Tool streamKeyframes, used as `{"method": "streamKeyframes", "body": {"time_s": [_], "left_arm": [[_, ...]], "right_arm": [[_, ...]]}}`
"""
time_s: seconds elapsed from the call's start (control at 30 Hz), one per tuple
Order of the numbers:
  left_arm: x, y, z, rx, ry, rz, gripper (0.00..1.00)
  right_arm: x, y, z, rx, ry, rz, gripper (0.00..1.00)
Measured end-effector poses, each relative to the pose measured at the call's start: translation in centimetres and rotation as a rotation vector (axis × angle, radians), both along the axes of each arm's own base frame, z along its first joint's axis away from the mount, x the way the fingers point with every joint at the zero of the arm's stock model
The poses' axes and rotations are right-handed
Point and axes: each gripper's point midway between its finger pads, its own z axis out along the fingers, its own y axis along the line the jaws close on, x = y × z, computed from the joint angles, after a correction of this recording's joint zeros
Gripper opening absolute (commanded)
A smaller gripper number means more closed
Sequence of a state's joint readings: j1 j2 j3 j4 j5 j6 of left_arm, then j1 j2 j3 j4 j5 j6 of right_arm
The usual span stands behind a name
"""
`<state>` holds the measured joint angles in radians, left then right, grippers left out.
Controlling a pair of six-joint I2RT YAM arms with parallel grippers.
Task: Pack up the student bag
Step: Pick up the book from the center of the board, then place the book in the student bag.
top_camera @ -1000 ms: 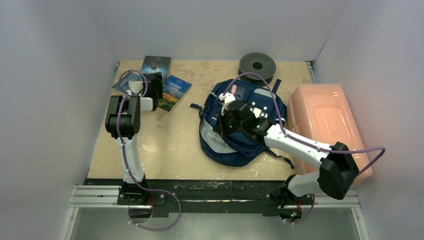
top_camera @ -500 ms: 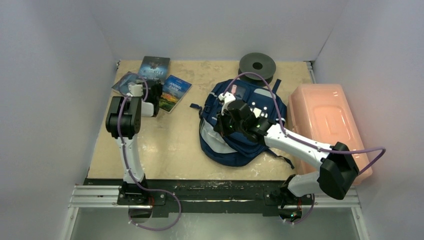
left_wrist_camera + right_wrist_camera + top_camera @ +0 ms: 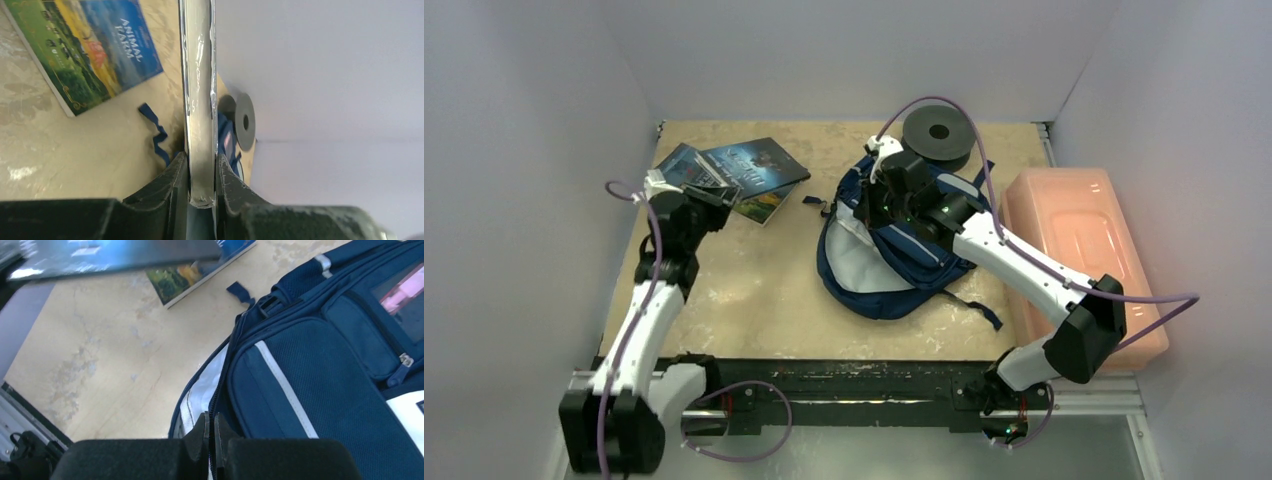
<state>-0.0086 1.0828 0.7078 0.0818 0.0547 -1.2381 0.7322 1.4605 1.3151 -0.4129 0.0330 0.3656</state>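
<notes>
The student bag (image 3: 894, 285), navy with white trim, lies mid-table with its main mouth pulled open and pale lining showing. My right gripper (image 3: 871, 207) is shut on the zipper edge of the bag (image 3: 325, 390) and holds that flap up; in the right wrist view the right gripper (image 3: 211, 432) has the zipper tape pinched between its tips. My left gripper (image 3: 716, 188) is shut on a dark book (image 3: 752, 163), lifted off the table at the back left. In the left wrist view this dark book (image 3: 200, 100) stands edge-on between the closed fingers of the left gripper (image 3: 201, 175).
An "Animal Farm" book (image 3: 766, 205) lies flat under the lifted one, with another thin cover (image 3: 676, 162) at its left. A black spool (image 3: 937, 132) sits behind the bag. A pink translucent box (image 3: 1079, 240) fills the right edge. A blue strap (image 3: 157, 132) trails left of the bag.
My left gripper shut on the dark book and raised it. My right gripper pulled the bag's flap up and back, widening the mouth.
</notes>
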Motion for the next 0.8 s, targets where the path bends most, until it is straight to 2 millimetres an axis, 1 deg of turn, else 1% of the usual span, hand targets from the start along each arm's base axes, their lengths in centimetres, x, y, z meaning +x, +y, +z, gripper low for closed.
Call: {"method": "streamKeyframes", "body": {"time_s": [0.07,0.1,0.17,0.23,0.37,0.47,0.57,0.63,0.7,0.73,0.8], "left_arm": [[-3.9,-0.7,2.8,0.041,-0.061,-0.064,0.0],[-5.2,-1.0,3.7,0.054,-0.086,-0.086,0.0],[-7.9,-1.8,4.6,0.07,-0.124,-0.142,0.0],[-10.0,-2.6,4.6,0.077,-0.147,-0.199,0.0],[-13.3,-4.5,2.5,0.052,-0.118,-0.318,0.0],[-15.1,-5.7,0.8,0.016,-0.069,-0.393,0.0],[-16.6,-7.4,-1.0,-0.038,-0.041,-0.458,0.0],[-17.4,-9.0,-2.4,-0.06,-0.013,-0.51,0.0],[-17.8,-10.9,-3.2,-0.071,0.009,-0.567,0.0],[-17.9,-12.3,-3.8,-0.073,0.017,-0.598,0.0],[-18.0,-14.4,-4.4,-0.072,0.036,-0.644,0.0]], "right_arm": [[0.6,-0.4,0.6,0.001,0.0,-0.017,0.0],[1.0,-0.7,0.9,0.004,0.004,-0.03,0.0],[1.7,-1.3,1.3,0.025,0.017,-0.055,0.0],[2.7,-1.9,1.5,0.066,0.044,-0.086,0.0],[4.3,-2.4,1.5,0.154,0.114,-0.125,0.0],[5.3,-1.7,1.6,0.216,0.165,-0.121,0.0],[5.6,-0.8,1.7,0.257,0.201,-0.11,0.0],[5.6,-0.5,1.8,0.28,0.218,-0.107,0.0],[5.5,-0.3,2.1,0.3,0.229,-0.109,0.0],[5.6,-0.3,2.3,0.311,0.23,-0.112,0.0],[5.7,-0.2,2.6,0.326,0.232,-0.116,0.0]]}}
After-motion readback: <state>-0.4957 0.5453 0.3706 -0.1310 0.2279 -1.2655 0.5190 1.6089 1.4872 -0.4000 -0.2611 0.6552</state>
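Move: To the left hand's right, about 25 cm, and some 5 cm back lies the open mouth of the student bag, roughly 14 cm lower. The Animal Farm book lies about 16 cm ahead and 3 cm right, the Nineteen Eighty-Four book 19 cm ahead and 15 cm left, both about 18 cm below that hand. From the right hand, on the bag's zipped edge, the mouth is about 14 cm below, 2 cm back and 2 cm left. Drawing back some 18 cm, the left hand keeps its pinch on the dark book, rises briefly and then sinks, and swings about 14 cm right, mostly late, turning nearly 40 degrees clockwise to bring the book to the bag's mouth. The right hand, still gripping the zipped edge, pulls it about 5 cm forward and slightly up, rolling its left side up and tipping down. ##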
